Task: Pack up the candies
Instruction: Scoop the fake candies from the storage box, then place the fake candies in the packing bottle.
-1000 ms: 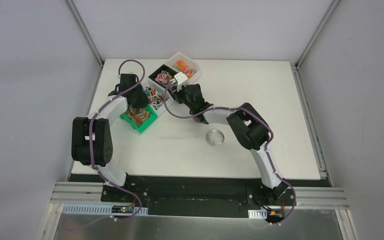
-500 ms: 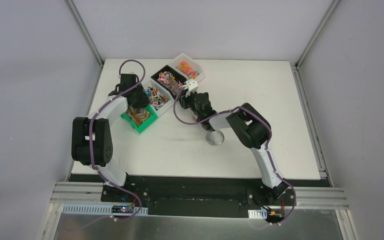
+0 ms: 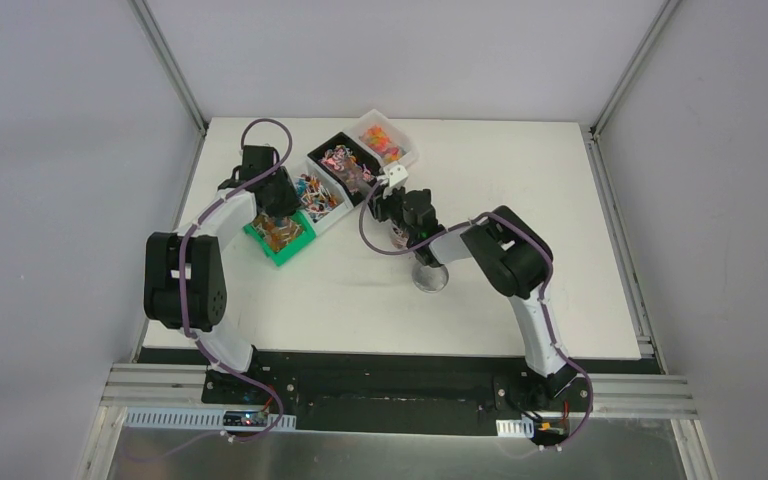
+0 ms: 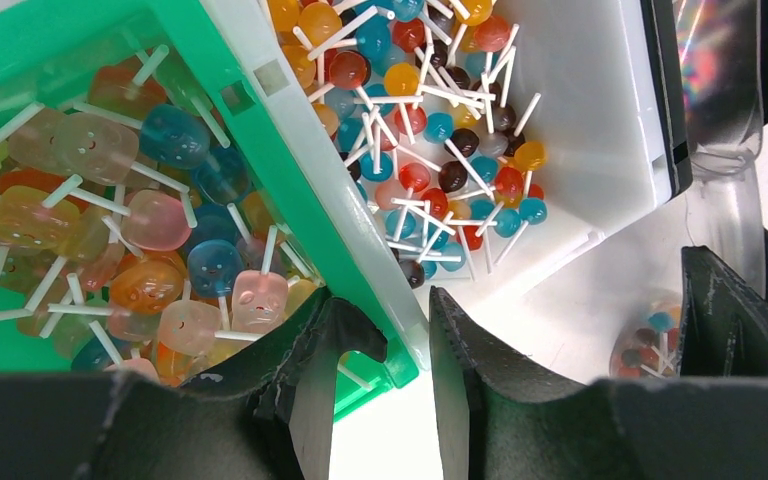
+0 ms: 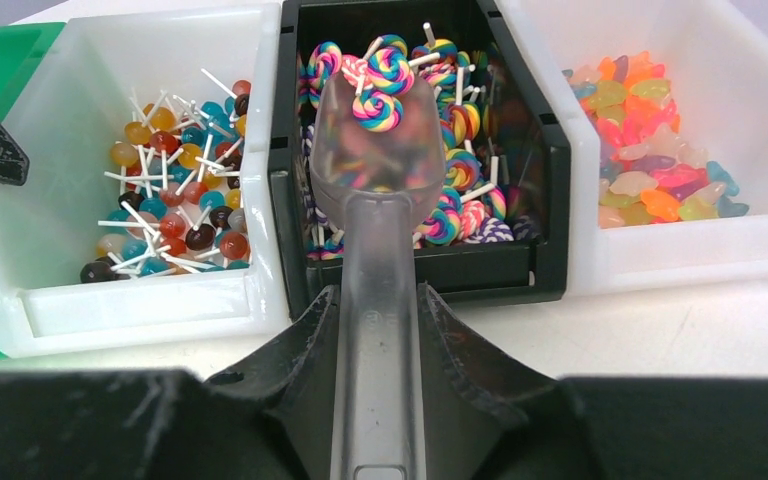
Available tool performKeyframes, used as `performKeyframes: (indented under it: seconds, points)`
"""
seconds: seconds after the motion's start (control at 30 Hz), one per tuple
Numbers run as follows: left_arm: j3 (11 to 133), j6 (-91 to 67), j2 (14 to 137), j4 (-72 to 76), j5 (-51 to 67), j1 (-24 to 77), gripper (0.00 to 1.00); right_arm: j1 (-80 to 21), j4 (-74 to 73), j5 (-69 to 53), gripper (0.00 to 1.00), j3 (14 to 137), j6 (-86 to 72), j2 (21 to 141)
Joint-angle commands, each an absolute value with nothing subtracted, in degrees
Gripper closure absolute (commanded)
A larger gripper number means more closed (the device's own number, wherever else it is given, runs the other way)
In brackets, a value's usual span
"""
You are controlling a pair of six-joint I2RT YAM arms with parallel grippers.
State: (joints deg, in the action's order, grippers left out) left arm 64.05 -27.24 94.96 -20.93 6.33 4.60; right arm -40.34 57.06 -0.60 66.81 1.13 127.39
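Note:
The candies lie in four bins: block lollipops in the green bin (image 4: 230, 90), ball lollipops (image 4: 430, 130) in a white bin (image 4: 600, 130), swirl lollipops in the black bin (image 5: 550, 160), and gummies (image 5: 650, 170) in another white bin (image 5: 750, 240). My left gripper (image 4: 385, 310) is shut across the touching walls of the green and white bins. My right gripper (image 5: 378, 300) is shut on the handle of a clear scoop (image 5: 375, 150). The scoop holds swirl lollipops (image 5: 380, 100) over the candies in the black bin. The clear jar (image 3: 430, 277) stands under the right forearm.
The bins stand in a slanted row (image 3: 345, 170) at the back left of the white table (image 3: 520, 180). Some ball lollipops show inside the jar (image 4: 655, 340). The right arm's elbow (image 3: 505, 255) rises just right of the jar.
My right gripper has drawn back from the black bin toward the jar, carrying the scoop. The far end of the bin row has swung slightly right. The left arm has barely moved.

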Motion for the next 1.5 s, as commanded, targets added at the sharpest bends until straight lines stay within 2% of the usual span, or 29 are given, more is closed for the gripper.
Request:
performKeyframes:
  seconds: [0.0, 0.37, 0.67, 0.83, 0.9, 1.1, 1.3, 1.33, 1.37, 1.47]
  points:
    - [64.67, -25.69, 97.34, -26.54, 7.99, 5.98, 0.65, -39.66, 60.17, -2.55, 1.00, 65.64, 2.96, 122.08]
    - [69.61, -26.81, 97.82, -27.43, 7.96, 5.99, 0.55, -38.86, 58.99, -2.22, 1.00, 63.63, 5.55, 118.12]
    - [74.11, -26.41, 96.26, -28.84, 7.83, 6.01, 0.51, -37.65, 59.34, -3.73, 1.00, 60.79, 5.20, 112.83]
    - [74.73, -25.71, 93.28, -29.06, 8.69, 5.98, 0.48, -37.03, 59.42, -4.54, 1.00, 57.13, 5.57, 108.35]
    - [74.51, -25.35, 91.78, -29.09, 9.04, 5.98, 0.41, -36.92, 59.41, -4.74, 1.00, 55.10, 5.83, 106.17]
    - [71.40, -24.67, 86.78, -29.08, 9.52, 5.98, 0.37, -36.94, 58.37, -4.80, 1.00, 47.28, 8.40, 96.74]
    - [69.13, -24.31, 82.69, -29.06, 10.53, 5.98, 0.22, -37.04, 49.85, -5.68, 1.00, 41.61, 11.64, 85.29]
    - [68.73, -24.14, 81.96, -28.99, 10.59, 5.98, 0.17, -37.08, 48.09, -5.41, 1.00, 40.62, 12.28, 83.23]
    - [68.26, -23.97, 81.22, -28.96, 10.52, 5.98, 0.02, -37.17, 45.78, -5.03, 1.00, 40.05, 12.88, 80.96]
    - [66.86, -23.67, 78.65, -28.96, 10.46, 5.99, 0.01, -37.23, 37.59, -4.59, 1.00, 38.27, 14.43, 74.34]
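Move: Behind and to the right of the right hand, which still holds the scoop, the jar stands about 6 cm back, 8 cm right and 4 cm lower. The black box is some 10 cm ahead and 8 cm left of this hand, the lid about 18 cm back and 14 cm right. The left hand still pinches the adjoining rims of the green and white boxes; the green box's middle is about 6 cm left and 3 cm back of it, the white box's 6 cm ahead and 6 cm right, the jar some 26 cm right and 4 cm back. Lifting the loaded scoop out of the black box, the right hand climbs about 14 cm, drifting right, then also drawing strongly back so the bowl comes across towards the jar; it tips up some 10 degrees and keeps its grip. The left hand loosens on the rims, then rises about 9 cm clear, opening wide and easing back slightly at the end. ##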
